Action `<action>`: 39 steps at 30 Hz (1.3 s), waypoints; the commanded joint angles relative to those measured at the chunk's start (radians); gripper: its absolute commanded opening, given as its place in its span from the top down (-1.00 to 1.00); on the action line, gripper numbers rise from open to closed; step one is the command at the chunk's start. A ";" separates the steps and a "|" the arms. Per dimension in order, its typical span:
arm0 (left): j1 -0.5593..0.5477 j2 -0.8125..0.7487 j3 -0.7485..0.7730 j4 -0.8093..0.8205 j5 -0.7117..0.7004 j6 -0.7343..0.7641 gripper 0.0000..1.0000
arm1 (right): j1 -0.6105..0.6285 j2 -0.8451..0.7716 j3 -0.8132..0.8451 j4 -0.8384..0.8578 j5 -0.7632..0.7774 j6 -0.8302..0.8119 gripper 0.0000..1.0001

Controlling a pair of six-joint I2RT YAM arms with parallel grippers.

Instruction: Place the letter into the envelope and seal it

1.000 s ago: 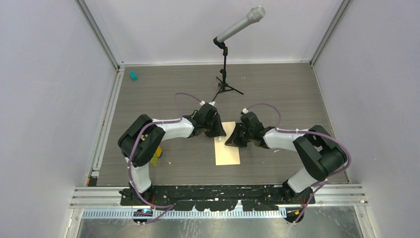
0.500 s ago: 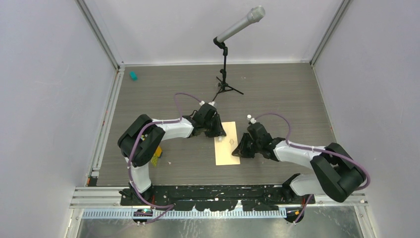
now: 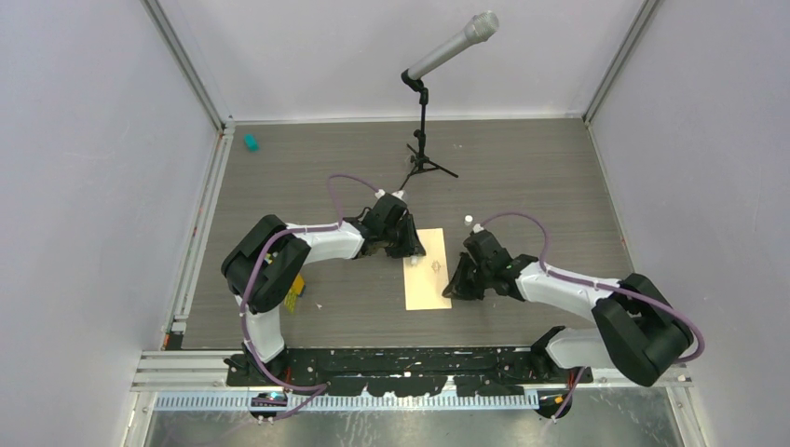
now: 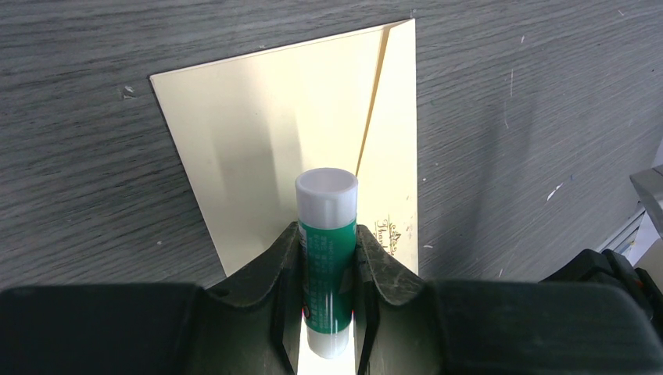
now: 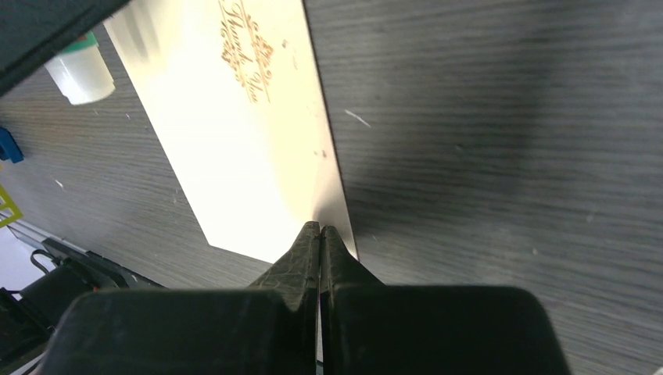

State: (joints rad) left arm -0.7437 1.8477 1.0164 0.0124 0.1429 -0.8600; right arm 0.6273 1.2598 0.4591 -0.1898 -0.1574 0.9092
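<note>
The tan envelope (image 3: 427, 279) lies flat mid-table, its small dark mark (image 3: 436, 267) facing up. In the left wrist view the envelope (image 4: 274, 141) shows a diagonal fold line and a printed motif. My left gripper (image 3: 410, 250) hovers at its far left edge, shut on a green glue stick (image 4: 326, 195) with a white cap. My right gripper (image 5: 320, 230) is shut, its tips resting on the envelope's (image 5: 234, 156) right edge near the near corner; it also shows in the top view (image 3: 455, 285). The letter is not in view.
A microphone on a tripod stand (image 3: 424, 140) stands behind the envelope. A small teal object (image 3: 250, 142) lies far left. A yellow item (image 3: 293, 296) sits by the left arm's base. Walls enclose the table on three sides.
My right gripper has slid along the envelope's right edge toward the near end, uncovering the dark centre mark. The left arm and glue stick have stayed put.
</note>
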 commanded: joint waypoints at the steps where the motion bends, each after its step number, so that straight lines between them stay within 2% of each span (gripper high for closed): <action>1: 0.007 0.032 -0.033 -0.036 -0.039 0.022 1.00 | -0.001 0.071 0.063 -0.012 0.041 -0.041 0.99; 21: 0.010 0.025 -0.051 -0.024 -0.029 0.026 1.00 | -0.055 0.316 0.224 0.070 -0.019 -0.112 0.99; 39: 0.023 0.018 -0.071 -0.022 -0.019 0.024 1.00 | -0.076 0.429 0.316 0.118 -0.028 -0.098 0.99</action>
State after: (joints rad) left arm -0.7177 1.8477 0.9901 0.0826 0.1246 -0.8570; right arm 0.5625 1.6321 0.7532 -0.1200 -0.2928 0.8246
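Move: The envelope lies flat under the right hand's shut fingertips, which are at its near right corner. Its middle is about 6 cm ahead and 4 cm to the left, 1 cm below. The thank-you stamp is some 7 cm ahead and 3 cm left, and the glue stick in the left hand about 9 cm ahead and 7 cm left. A loose white cap lies roughly 19 cm ahead and 5 cm right. From the left hand the envelope's middle is about 3 cm back, 3 cm right and 3 cm below. The envelope is rubbed from its near right corner towards the stamp: the right hand keeps its shut fingertips down on the paper and slides them level, forward and to the left, about 8 cm in all, barely turning. Midway the left hand, still gripping the glue stick over the envelope's left side, starts to shift some 1.5 cm forward and slightly left. ##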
